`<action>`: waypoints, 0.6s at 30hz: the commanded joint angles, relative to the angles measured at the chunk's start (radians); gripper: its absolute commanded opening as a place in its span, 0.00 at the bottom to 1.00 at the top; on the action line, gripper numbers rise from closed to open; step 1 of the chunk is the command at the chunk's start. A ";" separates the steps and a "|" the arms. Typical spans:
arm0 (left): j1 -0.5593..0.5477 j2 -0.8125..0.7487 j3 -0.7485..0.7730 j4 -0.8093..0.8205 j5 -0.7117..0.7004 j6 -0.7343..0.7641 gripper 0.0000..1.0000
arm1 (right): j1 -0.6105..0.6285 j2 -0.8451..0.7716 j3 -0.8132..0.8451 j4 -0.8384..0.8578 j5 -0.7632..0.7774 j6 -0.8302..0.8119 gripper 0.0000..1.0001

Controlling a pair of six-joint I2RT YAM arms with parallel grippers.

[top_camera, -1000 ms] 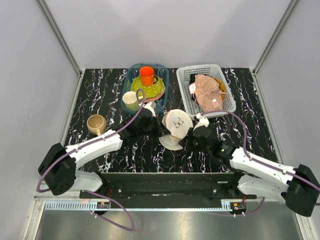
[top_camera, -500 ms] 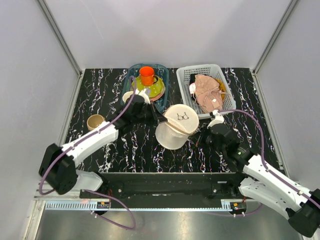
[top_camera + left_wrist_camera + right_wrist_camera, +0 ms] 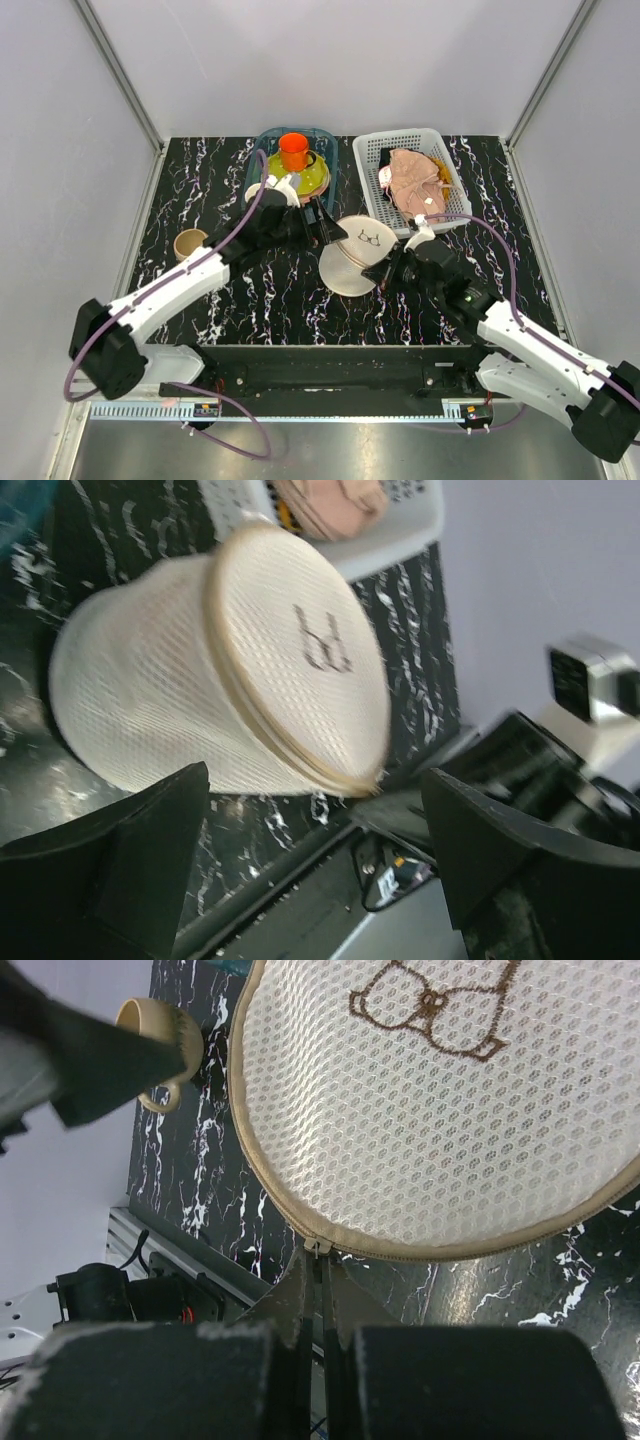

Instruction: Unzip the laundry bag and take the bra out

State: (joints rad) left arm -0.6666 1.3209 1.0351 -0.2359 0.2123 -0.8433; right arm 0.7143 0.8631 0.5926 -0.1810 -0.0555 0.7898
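Observation:
The laundry bag [image 3: 356,258] is a cream mesh drum lying tilted on the black marble table, its spectacles-print face [image 3: 368,238] turned up. My left gripper [image 3: 328,226] stands open just left of it. In the left wrist view the laundry bag [image 3: 200,670] lies ahead of the wide-spread fingers [image 3: 120,870], apart from them. My right gripper [image 3: 381,271] is at the bag's near right rim. In the right wrist view that gripper [image 3: 318,1272] is shut on the zipper pull [image 3: 316,1247] at the rim of the round face [image 3: 440,1130]. The bra is in the white lattice basket.
A white lattice basket [image 3: 372,190] at the back right holds a pale pink bra [image 3: 415,180]. A blue tub [image 3: 325,145] with an orange cup [image 3: 293,150] and green plate sits at the back centre. A beige mug [image 3: 190,243] stands at the left.
My left gripper has opened and let go of the laundry bag. The bag has settled lower and slightly right. My right gripper stays shut at the zipper and has shifted with the bag.

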 commanded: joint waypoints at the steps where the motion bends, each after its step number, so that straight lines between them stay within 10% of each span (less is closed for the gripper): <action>1: -0.062 -0.097 -0.117 0.114 -0.005 -0.121 0.89 | 0.007 0.040 -0.005 0.092 -0.036 0.025 0.00; 13: -0.111 0.018 -0.159 0.296 -0.005 -0.240 0.81 | 0.007 0.057 -0.030 0.098 -0.021 0.032 0.00; 16: -0.111 0.044 -0.138 0.302 -0.007 -0.241 0.53 | 0.005 0.065 -0.040 0.095 -0.012 0.028 0.00; 18: -0.111 0.044 -0.121 0.276 -0.013 -0.232 0.10 | 0.005 0.060 -0.043 0.062 0.028 0.005 0.00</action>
State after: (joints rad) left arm -0.7734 1.3575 0.8696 -0.0154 0.2131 -1.0698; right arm 0.7147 0.9218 0.5598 -0.1238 -0.0715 0.8162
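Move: The laundry bag's rim spot lies about 3 cm back, 4 cm right and 4 cm below the open left hand; from the right hand, some 2 cm ahead and 4 cm left, level. The zipper pull, already pinched by the right fingers, is roughly 5 cm back, 7 cm right and 5 cm below the left hand. The white basket's middle lies about 17 cm ahead of the left hand, 15 cm right and 15 cm down. Left hand backs off about 4 cm, then drops some 5 cm, drifting right, fingers closing at the bag's rim. ##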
